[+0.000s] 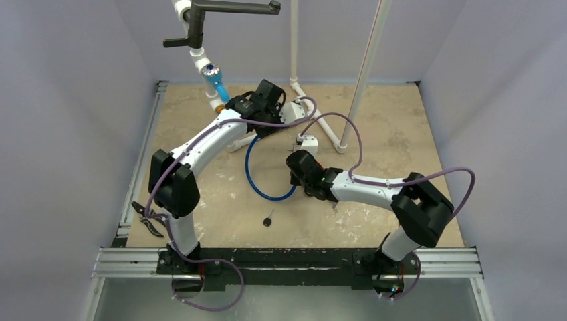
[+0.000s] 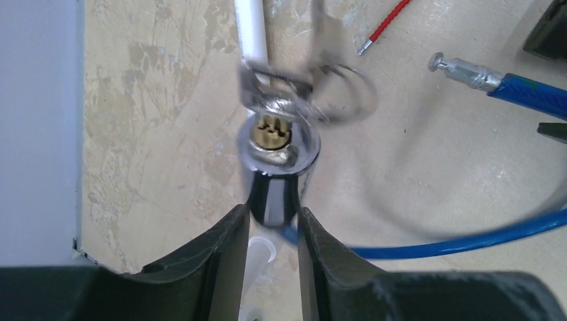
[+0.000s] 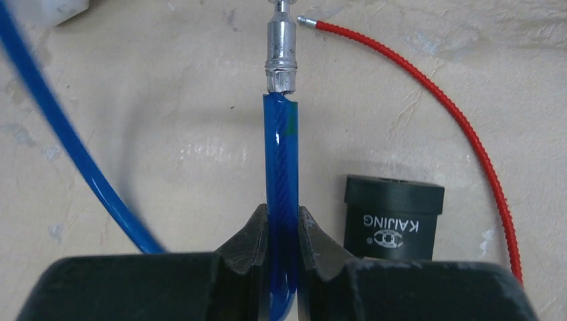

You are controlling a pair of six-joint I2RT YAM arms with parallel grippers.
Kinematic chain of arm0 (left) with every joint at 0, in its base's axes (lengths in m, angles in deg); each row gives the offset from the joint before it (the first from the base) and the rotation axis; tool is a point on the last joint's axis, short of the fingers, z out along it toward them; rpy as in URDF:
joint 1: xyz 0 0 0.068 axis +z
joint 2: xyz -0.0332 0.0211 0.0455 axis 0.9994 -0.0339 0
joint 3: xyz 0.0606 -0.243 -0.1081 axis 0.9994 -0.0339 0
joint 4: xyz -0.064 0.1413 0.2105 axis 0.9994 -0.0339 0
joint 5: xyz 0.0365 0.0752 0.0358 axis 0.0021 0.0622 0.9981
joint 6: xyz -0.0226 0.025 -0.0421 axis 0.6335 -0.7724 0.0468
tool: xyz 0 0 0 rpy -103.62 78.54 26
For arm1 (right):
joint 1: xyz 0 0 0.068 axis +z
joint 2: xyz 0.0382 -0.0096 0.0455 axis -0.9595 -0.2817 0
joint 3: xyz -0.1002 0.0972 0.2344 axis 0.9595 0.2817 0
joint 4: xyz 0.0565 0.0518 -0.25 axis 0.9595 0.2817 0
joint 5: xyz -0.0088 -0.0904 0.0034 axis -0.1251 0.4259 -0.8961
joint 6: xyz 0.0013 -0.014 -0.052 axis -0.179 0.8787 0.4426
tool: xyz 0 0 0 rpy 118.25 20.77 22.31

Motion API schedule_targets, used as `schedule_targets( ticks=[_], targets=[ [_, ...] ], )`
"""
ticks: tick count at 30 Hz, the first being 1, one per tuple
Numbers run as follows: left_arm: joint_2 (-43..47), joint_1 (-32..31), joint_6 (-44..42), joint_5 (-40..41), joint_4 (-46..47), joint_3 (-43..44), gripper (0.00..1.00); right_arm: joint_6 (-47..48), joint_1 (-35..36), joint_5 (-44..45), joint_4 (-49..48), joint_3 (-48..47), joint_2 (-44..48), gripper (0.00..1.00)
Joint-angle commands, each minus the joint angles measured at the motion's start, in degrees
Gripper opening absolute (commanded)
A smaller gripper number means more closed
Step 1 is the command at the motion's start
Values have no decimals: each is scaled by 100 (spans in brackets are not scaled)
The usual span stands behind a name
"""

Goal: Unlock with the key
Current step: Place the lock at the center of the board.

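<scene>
A chrome lock cylinder (image 2: 275, 180) stands between the fingertips of my left gripper (image 2: 273, 217), which is shut on it, its brass keyhole face (image 2: 271, 132) turned away from the wrist. A silver key on a ring (image 2: 287, 93) sits at that face, blurred; I cannot tell how deep it is in. My right gripper (image 3: 283, 217) is shut on the blue cable (image 3: 281, 154), just behind its metal end pin (image 3: 281, 47). The pin (image 2: 461, 70) lies free of the lock, to its right. From above, the left gripper (image 1: 286, 112) is far centre and the right gripper (image 1: 299, 162) is mid-table.
A black padlock marked KAIJING (image 3: 393, 217) lies right of the right fingers. A red cable (image 3: 434, 87) curves past it. White pipe frames (image 1: 321, 120) stand at the back. The blue cable loops (image 1: 257, 180) between the arms. A small black piece (image 1: 268, 221) and pliers (image 1: 148, 219) lie near.
</scene>
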Motion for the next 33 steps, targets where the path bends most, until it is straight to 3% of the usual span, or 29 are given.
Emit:
schedule_targets(
  ticks=[1,5,11,12,16,20,26,29,33],
  targets=[
    [-144,40,107,143,362,233,36,-43,-203,-242,-408,-328,-268,0],
    [-252,51,209,8,433,268,67,-115,-280,-415,-544,-393,-508,0],
    [-80,52,596,-514,70,568,77,-210,-289,-479,-535,-456,-690,0],
    [-2,54,641,-642,-102,626,78,-211,-289,-501,-496,-469,-710,6],
    [438,48,730,-1295,-1089,850,86,-81,-289,-611,-382,-551,-627,46],
    [1111,61,626,-1581,-1973,713,99,280,-289,-685,-142,-800,-308,62],
    [1935,80,437,-1744,-3267,565,100,611,-289,-957,365,-1212,274,73],
    [2280,75,364,-1956,-3687,343,100,708,-281,-1088,581,-1227,558,71],
    [2668,58,414,-2302,-3532,-247,100,626,-270,-1248,568,-899,949,68]
  ],
)
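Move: The bare board spot where I lay the lock body is almost under my left hand, about 1 cm ahead and 6 cm down. The stand's white base pipe runs about 4 cm ahead of that hand, and the orange tap is some 9 cm to its left, level fore-and-aft and about 6 cm higher. For the cable's free end, my right hand's board spot is about 2 cm ahead and 4 cm down. The black padlock is about 4 cm to that hand's right, 1 cm ahead and 3 cm lower. My left hand dips about 2 cm and opens wide to leave the lock body, edges right, then pulls back some 19 cm, climbing and swinging left past the orange tap, fingers tipping further down. My right hand eases forward and down about 3 cm, lets go of the blue cable beside the padlock, then rises some 13 cm. ##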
